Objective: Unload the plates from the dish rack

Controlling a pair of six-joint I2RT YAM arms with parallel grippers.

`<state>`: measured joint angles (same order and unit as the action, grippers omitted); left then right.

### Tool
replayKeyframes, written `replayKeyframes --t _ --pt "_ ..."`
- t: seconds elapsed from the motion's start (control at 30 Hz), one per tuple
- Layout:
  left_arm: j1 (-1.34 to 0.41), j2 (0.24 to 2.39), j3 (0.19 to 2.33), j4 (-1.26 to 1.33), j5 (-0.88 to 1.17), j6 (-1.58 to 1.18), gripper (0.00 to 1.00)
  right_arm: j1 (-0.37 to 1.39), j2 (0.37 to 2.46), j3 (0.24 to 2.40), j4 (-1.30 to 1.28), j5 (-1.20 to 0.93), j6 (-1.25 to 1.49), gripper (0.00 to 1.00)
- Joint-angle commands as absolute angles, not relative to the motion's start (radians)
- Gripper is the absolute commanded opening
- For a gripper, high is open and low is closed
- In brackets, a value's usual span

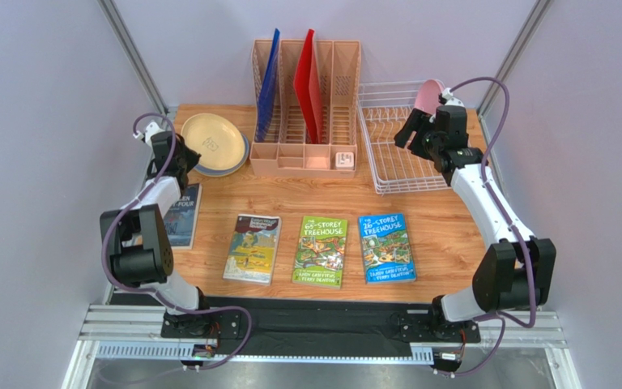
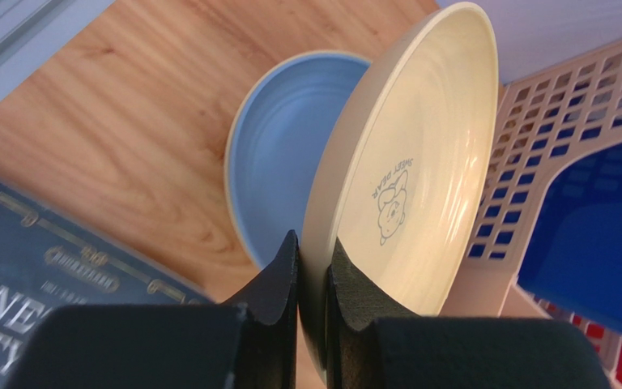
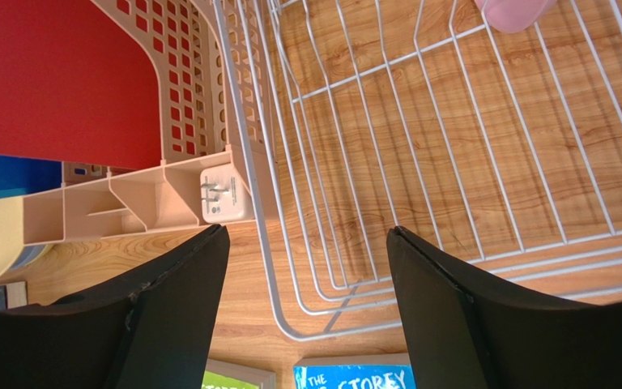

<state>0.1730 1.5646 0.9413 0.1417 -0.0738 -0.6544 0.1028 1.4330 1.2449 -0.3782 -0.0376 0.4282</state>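
Note:
My left gripper is shut on the rim of a cream plate, which has a small bear print. In the left wrist view the cream plate is tilted above a grey-blue plate that lies flat on the table, and my left gripper pinches its edge. My right gripper is open and empty above the white wire dish rack. A pink plate stands at the rack's far end. The right wrist view shows the rack, the pink plate's edge and my right gripper.
A salmon-pink slotted organiser holds an upright blue board and a red board, between the plates and the rack. Three books lie in a row near the front, and a dark book lies by the left arm.

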Motion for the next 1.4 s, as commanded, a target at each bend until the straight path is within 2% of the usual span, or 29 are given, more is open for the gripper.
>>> replayKeyframes --t 0.0,0.27,0.3,0.37,0.47,0.5,0.53,0.77,1.13,1.37 --pt "0.195 1.672 1.057 0.317 0.024 -0.745 0.03 0.097 1.512 1.324 -0.324 -0.06 0.42 0.77" --pt "0.202 1.769 1.063 0.35 0.049 -0.77 0.03 0.086 1.597 1.423 -0.327 -0.002 0.376 0.77" --pt "0.202 1.763 1.054 0.356 0.032 -0.77 0.03 0.086 1.604 1.439 -0.337 0.068 0.367 0.77" --pt "0.203 1.764 1.045 0.354 0.031 -0.762 0.09 0.086 1.629 1.465 -0.342 0.11 0.341 0.77" --pt "0.203 1.782 1.048 0.351 0.06 -0.738 0.26 0.078 1.684 1.528 -0.35 0.158 0.296 0.77" --pt "0.202 1.789 1.043 0.365 0.072 -0.736 0.33 0.075 1.696 1.555 -0.354 0.169 0.296 0.77" --pt "0.204 1.789 1.039 0.367 0.075 -0.736 0.48 0.074 1.709 1.574 -0.354 0.172 0.298 0.77" --pt "0.202 1.769 1.016 0.35 0.083 -0.719 0.59 0.06 1.828 1.709 -0.376 0.204 0.262 0.77" --pt "0.203 1.713 1.002 0.299 0.133 -0.678 0.81 0.046 2.005 1.902 -0.382 0.408 0.121 0.77" --pt "0.199 1.628 0.965 0.272 0.172 -0.664 0.84 0.02 2.098 1.996 -0.373 0.477 0.075 0.77"
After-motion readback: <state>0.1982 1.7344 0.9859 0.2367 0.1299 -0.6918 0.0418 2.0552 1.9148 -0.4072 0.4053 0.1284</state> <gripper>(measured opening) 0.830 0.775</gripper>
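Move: The left hand still pinches the yellow plate by its rim; the blue plate it is being laid on has its middle about 4 cm ahead, 7 cm to the right and 7 cm below, with the dark book about 16 cm back, 6 cm left and 8 cm below. From the right hand, the pink plate stands some 12 cm ahead, 8 cm right, its middle 7 cm lower; the dish rack's middle is roughly 5 cm ahead, 4 cm right and 13 cm below. The left hand lets go of the yellow plate's rim: it carries it about 5 cm forward and 3 cm down onto the blue plate, opens wide, then eases back and to the right by a couple of centimetres. Meanwhile the open right hand dips briefly, then reaches some 16 cm forward and 11 cm right to the pink plate, rolling its left side down nearly 30 degrees and swinging a little clockwise, fingers straddling the line of the near rim. ##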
